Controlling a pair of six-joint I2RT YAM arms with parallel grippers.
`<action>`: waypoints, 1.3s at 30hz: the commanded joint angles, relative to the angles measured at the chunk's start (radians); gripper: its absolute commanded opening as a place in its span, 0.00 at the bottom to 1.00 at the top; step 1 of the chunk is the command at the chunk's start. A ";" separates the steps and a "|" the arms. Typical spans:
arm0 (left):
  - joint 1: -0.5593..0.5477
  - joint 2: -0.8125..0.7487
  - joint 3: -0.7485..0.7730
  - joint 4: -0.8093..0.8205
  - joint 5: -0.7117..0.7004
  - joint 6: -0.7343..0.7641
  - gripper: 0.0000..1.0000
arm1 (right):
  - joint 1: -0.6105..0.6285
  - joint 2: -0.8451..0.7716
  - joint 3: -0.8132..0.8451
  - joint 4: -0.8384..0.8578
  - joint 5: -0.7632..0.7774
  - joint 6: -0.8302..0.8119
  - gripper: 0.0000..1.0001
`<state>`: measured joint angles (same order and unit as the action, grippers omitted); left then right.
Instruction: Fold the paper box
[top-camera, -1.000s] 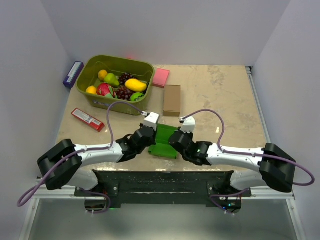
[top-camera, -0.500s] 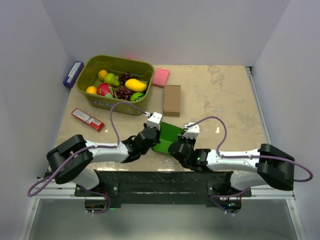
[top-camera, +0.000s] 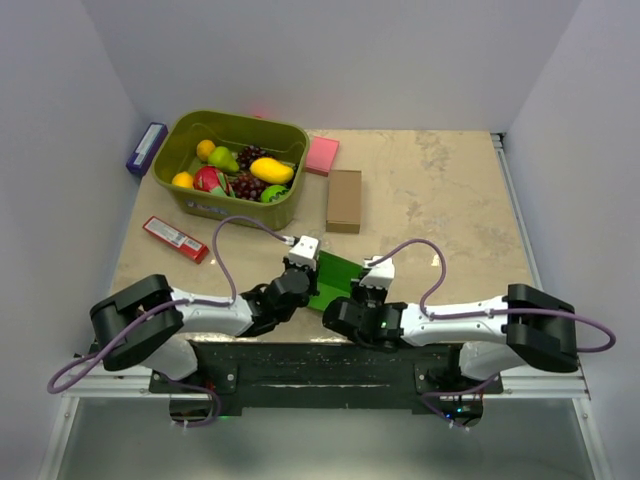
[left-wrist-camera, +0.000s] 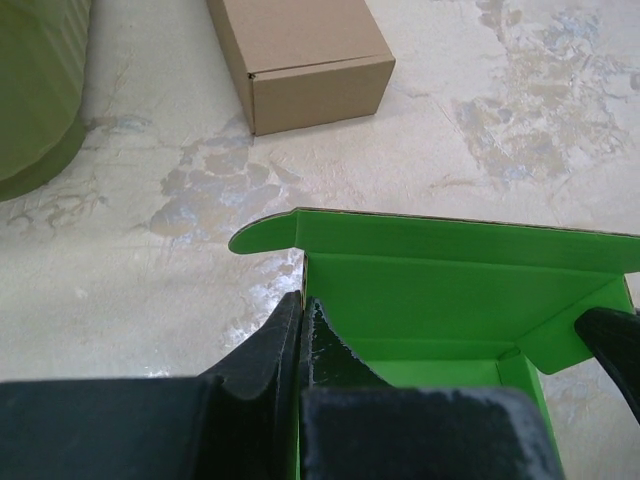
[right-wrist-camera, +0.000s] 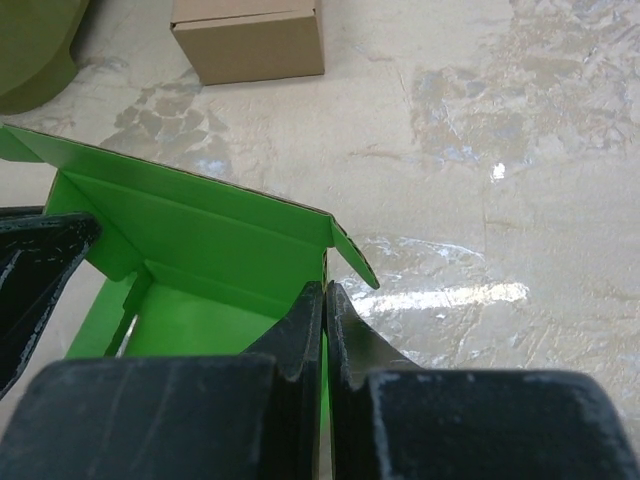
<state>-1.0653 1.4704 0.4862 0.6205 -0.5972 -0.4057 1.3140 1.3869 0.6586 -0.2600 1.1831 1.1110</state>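
The paper box (top-camera: 334, 279) is bright green card, partly folded, near the table's front edge between my two arms. In the left wrist view its far wall (left-wrist-camera: 460, 280) stands up with a rounded flap at the left. My left gripper (left-wrist-camera: 302, 312) is shut on the box's left side wall. In the right wrist view the paper box (right-wrist-camera: 200, 260) opens toward the camera, and my right gripper (right-wrist-camera: 325, 300) is shut on its right side wall, just under a small tab. Both grippers (top-camera: 300, 272) (top-camera: 362, 292) flank the box, pointing nearly level.
A brown cardboard box (top-camera: 344, 200) lies behind the green one, with a pink pad (top-camera: 322, 155) beyond it. An olive basket (top-camera: 186, 196) of toy fruit sits at the back left. A red packet (top-camera: 175, 239) and a blue item (top-camera: 146, 148) lie to the left.
Both arms have stayed nearly in place, with the green box still between them. The box has turned and now sits tilted, its walls raised.
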 joint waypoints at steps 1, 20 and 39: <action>-0.055 -0.054 -0.014 0.018 0.132 -0.024 0.00 | 0.025 -0.070 0.013 0.086 0.021 0.112 0.00; 0.186 -0.502 -0.092 -0.432 0.591 -0.125 0.75 | 0.022 -0.410 -0.350 0.739 -0.151 -0.608 0.00; 0.579 -0.647 -0.147 -0.391 0.944 -0.219 0.82 | 0.014 -0.563 -0.399 0.674 -0.241 -0.663 0.00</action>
<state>-0.5571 0.7773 0.3286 0.1120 0.1722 -0.5953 1.3285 0.8597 0.2653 0.4088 0.9646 0.4706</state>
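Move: Between the two shut grippers, the paper box has its middle about 6 cm right of the left hand, 5 cm back and 3 cm lower; from the right hand it lies some 5 cm left, 1 cm back and 3 cm below. Beyond it, the brown box is about 16 cm ahead and 5 cm right of the left hand, and 5 cm lower, while the fruit bin stands some 24 cm ahead and 20 cm left. Opening wide, the left fingers let go of the paper box's left side as that hand backs off and rises about 4 cm, then swings some 8 cm left, tipping down, and finally eases forward. The right hand keeps its pinch on the right edge, lifts roughly 5 cm, drifts slightly back and turns about 20 degrees counter-clockwise, its fingers tilting up. ##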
